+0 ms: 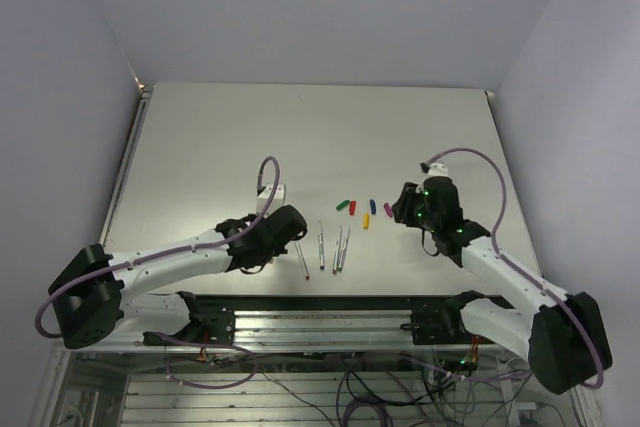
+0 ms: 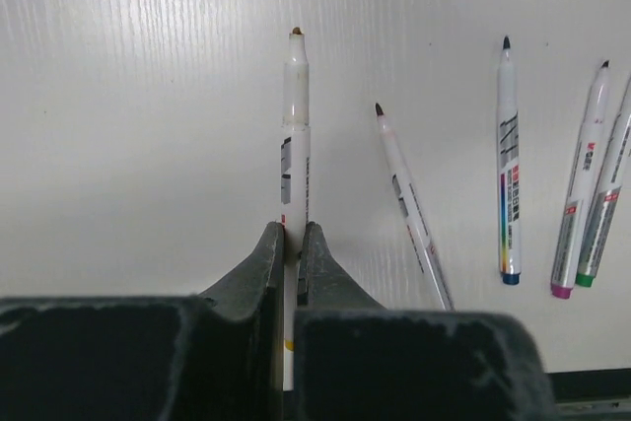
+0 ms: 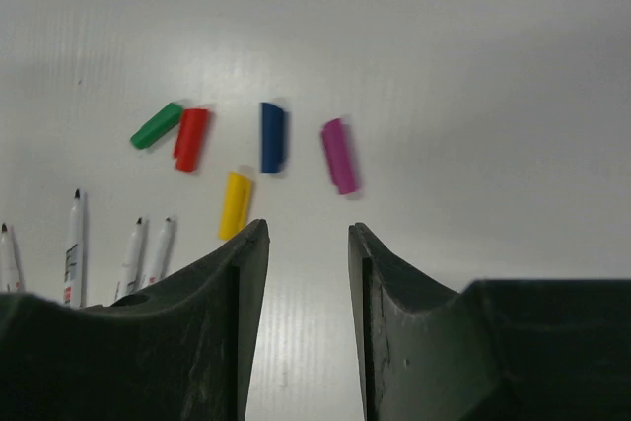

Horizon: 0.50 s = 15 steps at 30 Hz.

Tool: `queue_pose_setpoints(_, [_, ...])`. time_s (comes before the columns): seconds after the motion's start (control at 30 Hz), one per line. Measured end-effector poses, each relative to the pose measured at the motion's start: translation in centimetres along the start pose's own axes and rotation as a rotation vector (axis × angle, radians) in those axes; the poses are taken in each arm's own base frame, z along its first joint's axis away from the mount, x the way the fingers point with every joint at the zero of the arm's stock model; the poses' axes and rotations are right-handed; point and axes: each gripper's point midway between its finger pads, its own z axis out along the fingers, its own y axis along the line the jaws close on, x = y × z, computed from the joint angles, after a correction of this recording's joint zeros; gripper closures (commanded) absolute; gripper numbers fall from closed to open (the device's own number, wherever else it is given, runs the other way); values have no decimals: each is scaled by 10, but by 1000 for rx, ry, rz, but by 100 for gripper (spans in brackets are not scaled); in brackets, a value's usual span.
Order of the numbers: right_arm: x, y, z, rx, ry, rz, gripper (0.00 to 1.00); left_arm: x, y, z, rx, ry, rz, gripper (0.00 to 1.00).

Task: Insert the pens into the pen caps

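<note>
My left gripper [image 2: 293, 234] is shut on one of the pens [image 2: 295, 125], a white stick with a brownish tip pointing away from the fingers, close over the table. Four more pens lie to its right: a red-tipped one [image 2: 409, 204], a blue-ended one [image 2: 508, 165], a purple-ended one [image 2: 582, 194] and a green-ended one. The pen caps lie together ahead of my right gripper [image 3: 306, 229]: green [image 3: 158, 125], red [image 3: 190, 138], blue [image 3: 272, 136], purple [image 3: 338, 155] and yellow [image 3: 235, 204]. That gripper is open with bare table between its fingers. From above, the left gripper [image 1: 272, 239] is left of the pens [image 1: 321, 245] and the right gripper [image 1: 405, 205] is right of the caps [image 1: 366, 219].
A green-ended pen [image 2: 609, 214] lies against the purple-ended one at the right edge of the left wrist view. The grey table [image 1: 320, 137] is walled at the back and both sides. A metal rail [image 1: 320, 317] with the arm bases runs along the near edge.
</note>
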Motion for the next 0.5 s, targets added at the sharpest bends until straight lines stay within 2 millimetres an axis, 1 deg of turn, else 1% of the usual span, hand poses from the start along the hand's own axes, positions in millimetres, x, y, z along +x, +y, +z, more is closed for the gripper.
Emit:
queue_pose_setpoints(0.1, [6,26,7,-40,34,-66,56,-8,-2,3,10,-26,-20,93])
queue_pose_setpoints(0.17, [9,39,12,-52,47,-95,56,-14,-6,7,32,-53,-45,93])
queue_pose_setpoints(0.33, [25,54,25,-52,93,-142,61,-23,-16,16,129,-108,-98,93])
queue_pose_setpoints(0.5, [39,62,34,-39,132,-176,62,-34,-33,20,213,-146,-87,93])
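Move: The yellow cap lies about 8 cm to the right gripper's left, 2 cm ahead and 8 cm below. Around it, from that gripper: the blue cap 6 cm ahead and 6 left, the magenta cap 5 ahead and 2 left, the red cap 6 ahead and 12 left. From the left gripper, already holding the yellow-banded pen, the yellow cap is roughly 25 cm right, 7 ahead, 7 below; a loose pen lies 8 right and 4 back, the blue-ended pen 13 right, level with it. Sweep the open right gripper some 7 cm left, sinking about 3 cm mostly in the later part, over the table towards the yellow cap, and yaw it 10 degrees counter-clockwise; touch nothing yet. Meanwhile keep the pen pinched in the left gripper and carry it forward and right, about 5 cm in all and slightly up, rolling the hand's left side down and tipping its fingers up a little. ##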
